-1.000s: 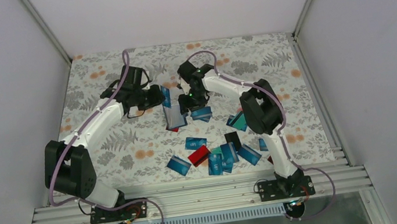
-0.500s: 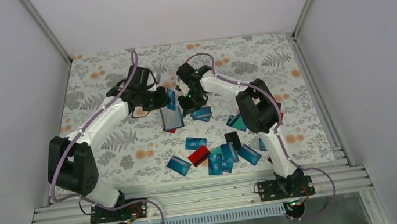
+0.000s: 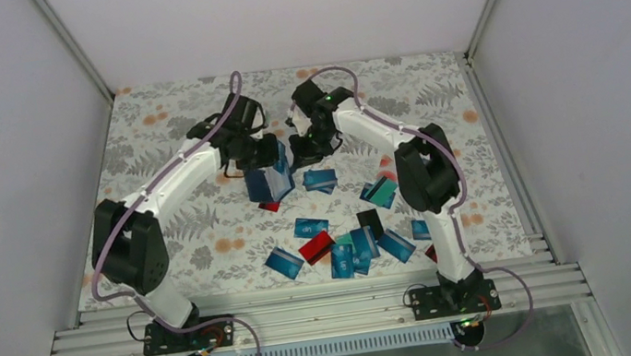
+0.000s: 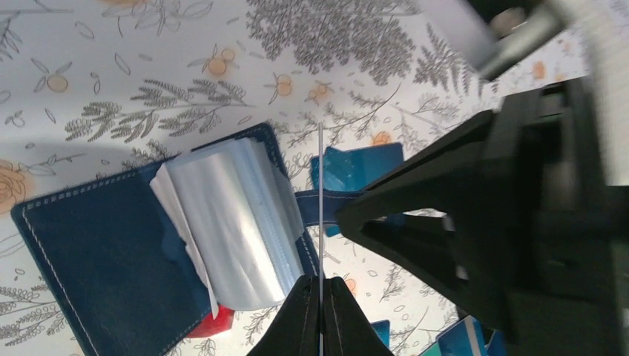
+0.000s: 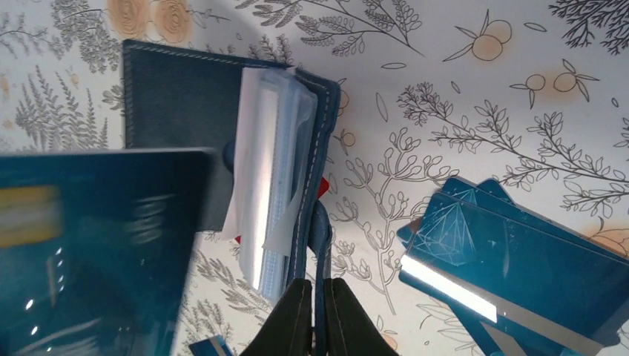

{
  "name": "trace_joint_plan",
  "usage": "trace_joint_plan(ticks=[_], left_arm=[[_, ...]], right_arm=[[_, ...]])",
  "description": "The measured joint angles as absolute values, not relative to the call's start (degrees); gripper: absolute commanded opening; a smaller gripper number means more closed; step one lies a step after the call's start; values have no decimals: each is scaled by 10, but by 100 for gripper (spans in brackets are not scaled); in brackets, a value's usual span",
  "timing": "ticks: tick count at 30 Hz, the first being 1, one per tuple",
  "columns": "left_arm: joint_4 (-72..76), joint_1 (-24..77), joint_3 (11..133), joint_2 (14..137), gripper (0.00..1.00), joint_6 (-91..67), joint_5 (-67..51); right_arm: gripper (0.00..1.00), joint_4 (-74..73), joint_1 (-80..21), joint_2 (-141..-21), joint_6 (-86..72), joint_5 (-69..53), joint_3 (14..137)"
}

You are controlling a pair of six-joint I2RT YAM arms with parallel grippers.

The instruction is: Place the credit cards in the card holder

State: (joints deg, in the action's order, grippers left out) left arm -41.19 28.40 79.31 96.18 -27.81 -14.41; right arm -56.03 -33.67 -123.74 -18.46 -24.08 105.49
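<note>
The navy card holder (image 4: pixel 96 252) lies open on the floral table, its clear sleeves (image 4: pixel 237 215) fanned up. My left gripper (image 4: pixel 320 280) is shut on a blue credit card, seen edge-on as a thin pale line (image 4: pixel 320 185) just right of the sleeves. The same card (image 5: pixel 96 222) fills the left of the right wrist view, blurred. My right gripper (image 5: pixel 315 282) is shut on the card holder's (image 5: pixel 178 96) navy strap (image 5: pixel 319 230). In the top view both grippers, left (image 3: pixel 276 157) and right (image 3: pixel 303 147), meet over the holder (image 3: pixel 264 185).
Two blue cards (image 5: pixel 512 252) lie just right of the holder. A red card (image 3: pixel 271 206) pokes out from under it. Several blue, teal, red and black cards (image 3: pixel 354 247) are scattered nearer the arm bases, with teal ones (image 3: pixel 379 192) to the right.
The right gripper has closed on the holder's strap. The left gripper shifted slightly right, and the holder stayed about where it was. The left gripper kept its card.
</note>
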Motion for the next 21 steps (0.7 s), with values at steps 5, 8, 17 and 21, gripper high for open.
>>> trace_joint_plan(ticks=[5,8,17,21], left_arm=[[-434,291,796,991,2,-291,-122],[-448,291,800,1015,2,-300,-109],[-462,291,812,1042,2,-322,-99],[-460,291,817,1053,2,-333,-112]], right_arm=[[4,-570,-336,-1233,-184,-245,1060],[4,-575,-336,-1233,-183,-247,1060],[4,-580,-336,-1233,-179,-255,1060],[4,-581,-336,-1233,-178,-256,1060]])
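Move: The left hand holds a blue VIP card; the card holder's clear pockets lie almost straight under it, about 12 cm down, 1 cm back and 1 cm to its left. The red card peeking out from under the holder is some 7 cm back and 4 cm left, the pair of blue cards 2 cm back and 9 cm right, both 15 cm below. From the right hand, the pockets are 4 cm left, 1 cm back and 6 cm down. Still pinching the card, the left hand sinks about 6 cm almost straight down towards the clear pockets of the open card holder, quickly at first and then slowing, while its wrist tilts some 15 degrees so that the fingers point more steeply down and bring the card's lower edge close to the pocket mouths. The right hand stays nearly in place with its fingers shut on the holder's strap, keeping the strap raised. ##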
